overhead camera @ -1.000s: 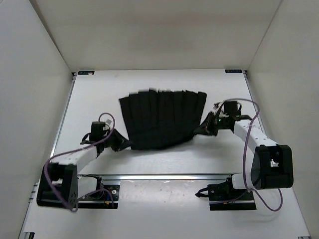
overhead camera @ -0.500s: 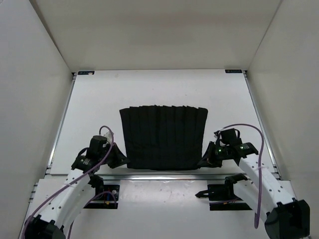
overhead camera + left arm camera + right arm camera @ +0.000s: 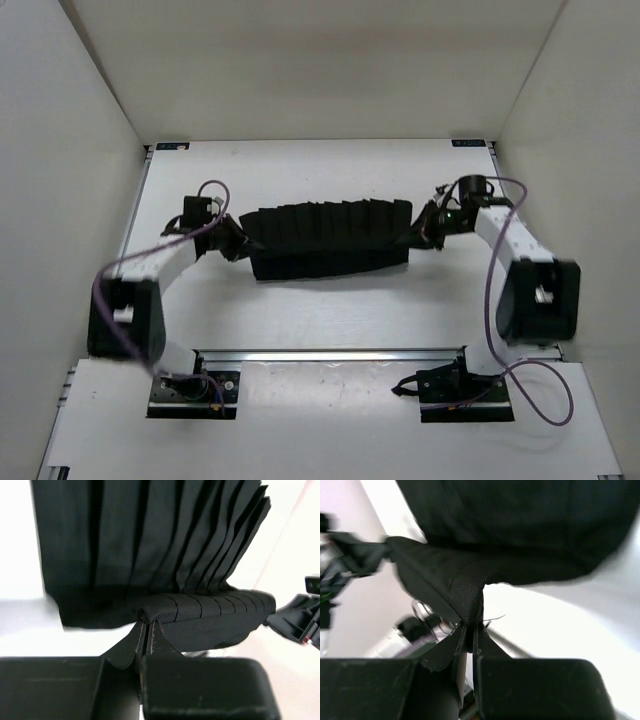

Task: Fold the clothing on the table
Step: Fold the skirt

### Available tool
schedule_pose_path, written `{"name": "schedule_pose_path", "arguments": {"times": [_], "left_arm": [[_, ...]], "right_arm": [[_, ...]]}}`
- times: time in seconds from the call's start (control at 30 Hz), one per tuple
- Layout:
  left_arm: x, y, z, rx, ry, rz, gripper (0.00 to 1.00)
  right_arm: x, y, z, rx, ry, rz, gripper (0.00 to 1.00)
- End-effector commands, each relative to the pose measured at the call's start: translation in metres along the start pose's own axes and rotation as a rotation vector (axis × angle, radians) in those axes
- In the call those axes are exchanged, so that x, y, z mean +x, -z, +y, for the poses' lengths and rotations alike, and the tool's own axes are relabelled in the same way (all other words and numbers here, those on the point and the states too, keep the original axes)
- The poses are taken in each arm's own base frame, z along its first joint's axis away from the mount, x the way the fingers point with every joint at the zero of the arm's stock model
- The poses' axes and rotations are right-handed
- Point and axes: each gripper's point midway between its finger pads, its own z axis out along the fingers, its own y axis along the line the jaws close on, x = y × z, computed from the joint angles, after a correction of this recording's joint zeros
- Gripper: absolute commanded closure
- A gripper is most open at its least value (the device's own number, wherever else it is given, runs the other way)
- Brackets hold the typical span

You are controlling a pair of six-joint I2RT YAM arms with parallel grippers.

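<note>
The clothing (image 3: 330,240), black and pleated, lies across the middle of the table (image 3: 330,315), doubled over into a wide, shallow band. My left gripper (image 3: 232,241) is shut on its left corner and my right gripper (image 3: 420,229) is shut on its right corner. In the left wrist view, my left gripper (image 3: 146,619) pinches a folded hem, with the clothing (image 3: 150,540) spreading beyond it in ridges. In the right wrist view, my right gripper (image 3: 470,623) nips a bunched corner of the clothing (image 3: 520,530), lifted off the white surface.
White walls (image 3: 60,180) enclose the table on three sides. A silver rail (image 3: 330,353) runs along the near edge, with both arm bases (image 3: 195,390) on the near side of it. The right arm's elbow (image 3: 535,295) stands over the table's right side.
Both grippers carried the clothing's near corners from the table's front edge up and back toward the far side. The garment went from spread flat to doubled over.
</note>
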Motion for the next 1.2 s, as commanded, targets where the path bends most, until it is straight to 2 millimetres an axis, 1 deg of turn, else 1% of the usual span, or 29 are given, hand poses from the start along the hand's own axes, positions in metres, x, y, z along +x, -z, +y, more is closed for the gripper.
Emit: {"name": "schedule_pose_path", "arguments": {"times": [0.0, 0.03, 0.07, 0.1, 0.13, 0.17, 0.2, 0.23, 0.27, 0.3, 0.4, 0.43, 0.5, 0.53, 0.57, 0.6, 0.63, 0.67, 0.7, 0.73, 0.8, 0.83, 0.87, 0.9, 0.93, 1.03, 1.1, 1.13, 1.17], "left_arm": [[-0.062, -0.047, -0.008, 0.071, 0.075, -0.019, 1.0], [-0.069, -0.056, -0.014, 0.101, 0.092, -0.001, 1.0], [-0.082, -0.069, -0.016, 0.118, 0.123, 0.016, 1.0], [-0.086, -0.085, -0.011, 0.115, 0.145, 0.033, 1.0], [-0.104, -0.087, -0.023, 0.142, 0.151, 0.006, 1.0], [-0.116, -0.093, -0.029, 0.15, 0.143, -0.003, 1.0], [-0.117, -0.098, -0.026, 0.137, 0.153, 0.006, 1.0], [-0.129, -0.097, -0.033, 0.151, 0.129, -0.017, 1.0], [-0.136, -0.096, -0.04, 0.175, 0.119, -0.019, 1.0], [-0.139, -0.093, -0.048, 0.2, 0.102, -0.025, 1.0], [-0.144, -0.07, -0.068, 0.243, 0.057, -0.061, 1.0], [-0.141, -0.066, -0.07, 0.235, 0.048, -0.057, 1.0], [-0.124, -0.047, -0.07, 0.228, 0.027, -0.042, 1.0], [-0.118, -0.031, -0.079, 0.249, -0.007, -0.058, 1.0], [-0.1, -0.029, -0.064, 0.227, 0.007, -0.029, 1.0], [-0.082, -0.017, -0.057, 0.225, 0.003, -0.033, 1.0], [-0.063, -0.004, -0.049, 0.222, -0.002, -0.039, 1.0], [-0.055, 0.002, -0.046, 0.216, -0.004, -0.05, 1.0], [-0.039, 0.015, -0.043, 0.223, -0.024, -0.059, 1.0], [-0.025, 0.028, -0.038, 0.228, -0.034, -0.064, 1.0], [0.002, 0.042, -0.03, 0.2, -0.083, -0.049, 1.0], [0.021, 0.05, -0.033, 0.188, -0.12, -0.022, 1.0], [0.034, 0.05, -0.023, 0.13, -0.15, 0.004, 1.0], [0.053, 0.053, -0.026, 0.137, -0.198, 0.024, 1.0], [0.069, 0.059, -0.022, 0.15, -0.207, 0.031, 1.0], [0.09, 0.073, -0.012, 0.161, -0.17, 0.025, 1.0], [0.093, 0.073, -0.007, 0.154, -0.152, 0.02, 1.0], [0.089, 0.072, -0.006, 0.151, -0.139, 0.013, 1.0], [0.081, 0.071, -0.011, 0.16, -0.133, -0.003, 1.0]], "right_arm": [[-0.088, -0.008, 0.009, -0.111, 0.072, -0.085, 1.0], [-0.099, -0.025, -0.001, -0.127, 0.026, -0.045, 1.0], [-0.123, -0.033, -0.002, -0.172, -0.001, -0.045, 1.0], [-0.145, -0.031, 0.007, -0.182, 0.018, -0.078, 1.0], [-0.156, -0.043, -0.005, -0.184, -0.006, -0.055, 1.0], [-0.177, -0.046, -0.004, -0.17, 0.02, -0.076, 0.99], [-0.193, -0.039, 0.007, -0.15, 0.046, -0.098, 1.0], [-0.198, -0.044, -0.001, -0.114, 0.028, -0.09, 1.0], [-0.213, -0.038, 0.008, -0.116, 0.08, -0.121, 1.0], [-0.217, -0.033, 0.014, -0.114, 0.09, -0.129, 1.0], [-0.213, -0.008, 0.027, -0.065, 0.118, -0.186, 1.0], [-0.201, -0.01, 0.02, -0.038, 0.112, -0.17, 1.0], [-0.175, -0.007, 0.012, 0.027, 0.109, -0.165, 1.0], [-0.153, -0.004, 0.006, 0.048, 0.103, -0.16, 1.0], [-0.129, 0.001, 0.004, 0.056, 0.113, -0.165, 1.0], [-0.113, 0.01, 0.012, 0.058, 0.131, -0.187, 1.0], [-0.091, 0.006, -0.003, 0.073, 0.109, -0.167, 1.0], [-0.067, 0.011, -0.009, 0.086, 0.103, -0.166, 1.0], [-0.054, 0.013, -0.009, 0.094, 0.106, -0.165, 1.0], [-0.032, 0.02, -0.012, 0.099, 0.119, -0.166, 1.0], [0.008, 0.03, -0.004, 0.088, 0.167, -0.167, 1.0], [0.027, 0.029, -0.014, 0.104, 0.139, -0.138, 1.0], [0.045, 0.035, -0.015, 0.094, 0.13, -0.142, 1.0], [0.06, 0.04, -0.008, 0.074, 0.168, -0.151, 1.0], [0.077, 0.039, -0.014, 0.082, 0.13, -0.117, 1.0], [0.116, 0.051, -0.011, 0.045, 0.134, -0.104, 1.0], [0.122, 0.049, -0.017, 0.045, 0.119, -0.097, 1.0], [0.12, 0.049, -0.016, 0.039, 0.117, -0.085, 1.0], [0.115, 0.048, -0.017, 0.038, 0.124, -0.093, 1.0]]}}
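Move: Between the two shut grippers, which already hold opposite ends of its upper edge, the skirt has its middle about 17 cm to the left hand's right and 18 cm to the right hand's left, roughly 6 cm ahead and 8 cm below both. Its pleated far edge lies some 15 cm ahead and 10 cm below the hands, centred between them; the table's near rail is about 20 cm behind them. Swinging forward together, both hands carry the skirt's held edge out and dip about 6 cm, the left reaching some 15 cm and the right nearly 20. Then they reverse and sweep back towards the near rail, rising and ending 10 to 13 cm behind their start, the left higher. Fingers keep their pinch; both wrists tilt up about 10 degrees. ##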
